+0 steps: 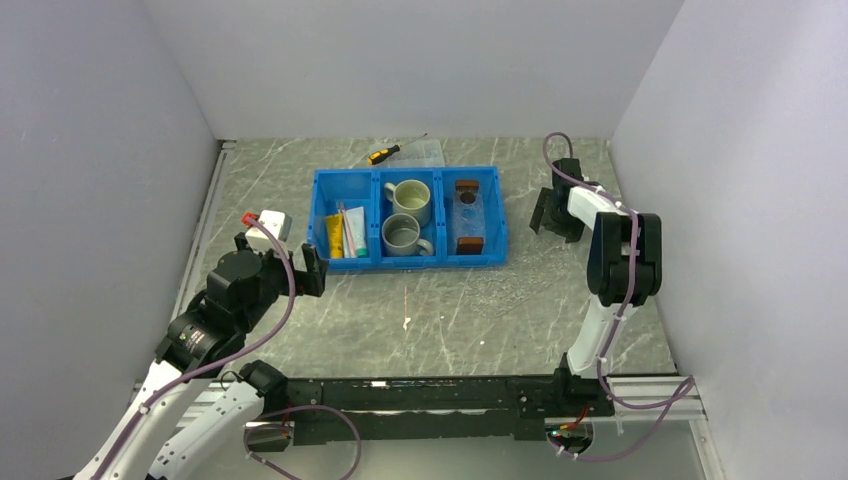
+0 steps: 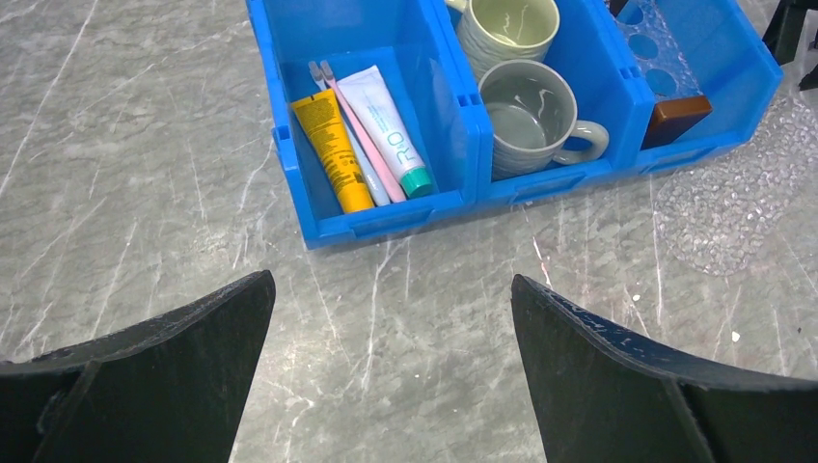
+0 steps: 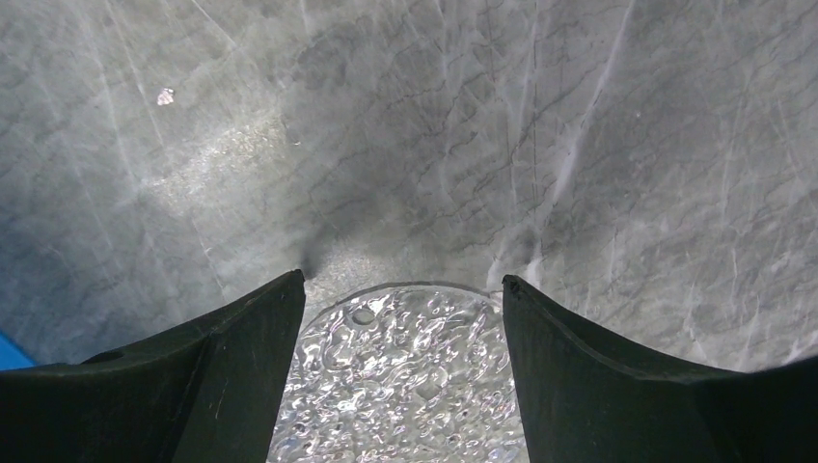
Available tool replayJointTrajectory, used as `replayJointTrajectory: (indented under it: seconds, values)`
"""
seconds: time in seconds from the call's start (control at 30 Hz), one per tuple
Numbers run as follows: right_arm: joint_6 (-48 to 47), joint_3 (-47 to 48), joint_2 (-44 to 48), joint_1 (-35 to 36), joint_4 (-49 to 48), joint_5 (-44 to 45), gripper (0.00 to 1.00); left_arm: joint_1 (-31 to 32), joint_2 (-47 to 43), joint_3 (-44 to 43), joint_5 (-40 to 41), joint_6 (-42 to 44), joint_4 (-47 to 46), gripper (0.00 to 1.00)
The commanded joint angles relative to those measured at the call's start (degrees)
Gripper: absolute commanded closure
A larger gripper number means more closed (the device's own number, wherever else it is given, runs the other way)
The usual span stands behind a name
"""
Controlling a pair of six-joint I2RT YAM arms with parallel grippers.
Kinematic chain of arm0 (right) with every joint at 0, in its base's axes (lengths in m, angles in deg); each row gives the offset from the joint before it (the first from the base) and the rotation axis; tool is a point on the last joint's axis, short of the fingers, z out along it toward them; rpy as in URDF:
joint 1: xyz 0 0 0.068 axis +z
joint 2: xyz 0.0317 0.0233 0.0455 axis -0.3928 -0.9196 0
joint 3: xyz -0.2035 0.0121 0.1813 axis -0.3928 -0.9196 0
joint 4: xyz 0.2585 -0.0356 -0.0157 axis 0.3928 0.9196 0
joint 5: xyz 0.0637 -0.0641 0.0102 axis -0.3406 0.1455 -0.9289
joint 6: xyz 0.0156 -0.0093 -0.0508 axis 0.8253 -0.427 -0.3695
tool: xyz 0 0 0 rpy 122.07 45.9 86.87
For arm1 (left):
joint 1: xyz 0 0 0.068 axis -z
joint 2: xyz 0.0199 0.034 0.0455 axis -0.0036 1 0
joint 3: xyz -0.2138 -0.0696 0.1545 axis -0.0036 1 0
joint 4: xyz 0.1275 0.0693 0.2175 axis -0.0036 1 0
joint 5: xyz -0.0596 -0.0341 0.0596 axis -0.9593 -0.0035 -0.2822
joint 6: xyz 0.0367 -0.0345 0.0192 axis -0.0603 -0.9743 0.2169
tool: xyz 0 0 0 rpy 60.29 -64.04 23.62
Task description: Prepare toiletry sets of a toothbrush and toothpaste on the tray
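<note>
The toothpaste (image 2: 386, 125), a white tube with a green cap, lies in the left compartment of the blue bin (image 2: 386, 220). The thin pink toothbrush (image 2: 365, 140) rests against it, with a second pale stick alongside. In the bin's right compartment lies the clear tray (image 1: 467, 213) with a brown wooden block (image 2: 678, 118) at its end. My left gripper (image 2: 391, 285) hangs open over bare table in front of the bin, holding nothing. To the right of the bin, my right gripper (image 3: 403, 280) is open and points down, its fingers straddling a clear bubbled sheet (image 3: 405, 386) on the table.
A yellow tube (image 2: 333, 149) lies beside the toothbrush. Two mugs (image 1: 408, 218) fill the middle compartment. A yellow-and-black screwdriver (image 1: 385, 153) and a clear box (image 1: 428, 152) sit behind the bin. A white box (image 1: 270, 222) is mounted on my left arm. Grey walls enclose three sides.
</note>
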Motion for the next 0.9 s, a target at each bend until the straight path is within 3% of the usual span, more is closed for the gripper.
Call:
replayJointTrajectory:
  seconds: [0.0,0.87]
  values:
    - [-0.42,0.7,-0.09,-0.11,0.76,0.17,0.23,0.06,-0.03,-1.36,-0.77,-0.38,-2.36,0.01]
    - [4.93,-17.25,11.51,0.79,-0.98,-2.09,0.23,0.04,-2.02,-1.36,-1.78,-0.51,-2.58,0.01]
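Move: The clear bubbly tray's far end is already between my right hand's spread fingertips. Its middle lies about 9 cm back and 9 cm to the left, barely 2 cm lower. The blue organizer's middle is some 32 cm left and 4 cm farther out than my right hand, and the brown-ended clear case in it about 20 cm left and 4 cm out. From my left hand the tray's middle is roughly 11 cm ahead, 39 cm right and 24 cm below. With my right fingers kept spread astride the tray's far end, I first settle about 1 cm lower, then draw back towards my base, gathering speed, about 5 cm in all and almost level. The fingertips drag the tray along the table; the gap between them stays as it is and the wrist hardly turns. ##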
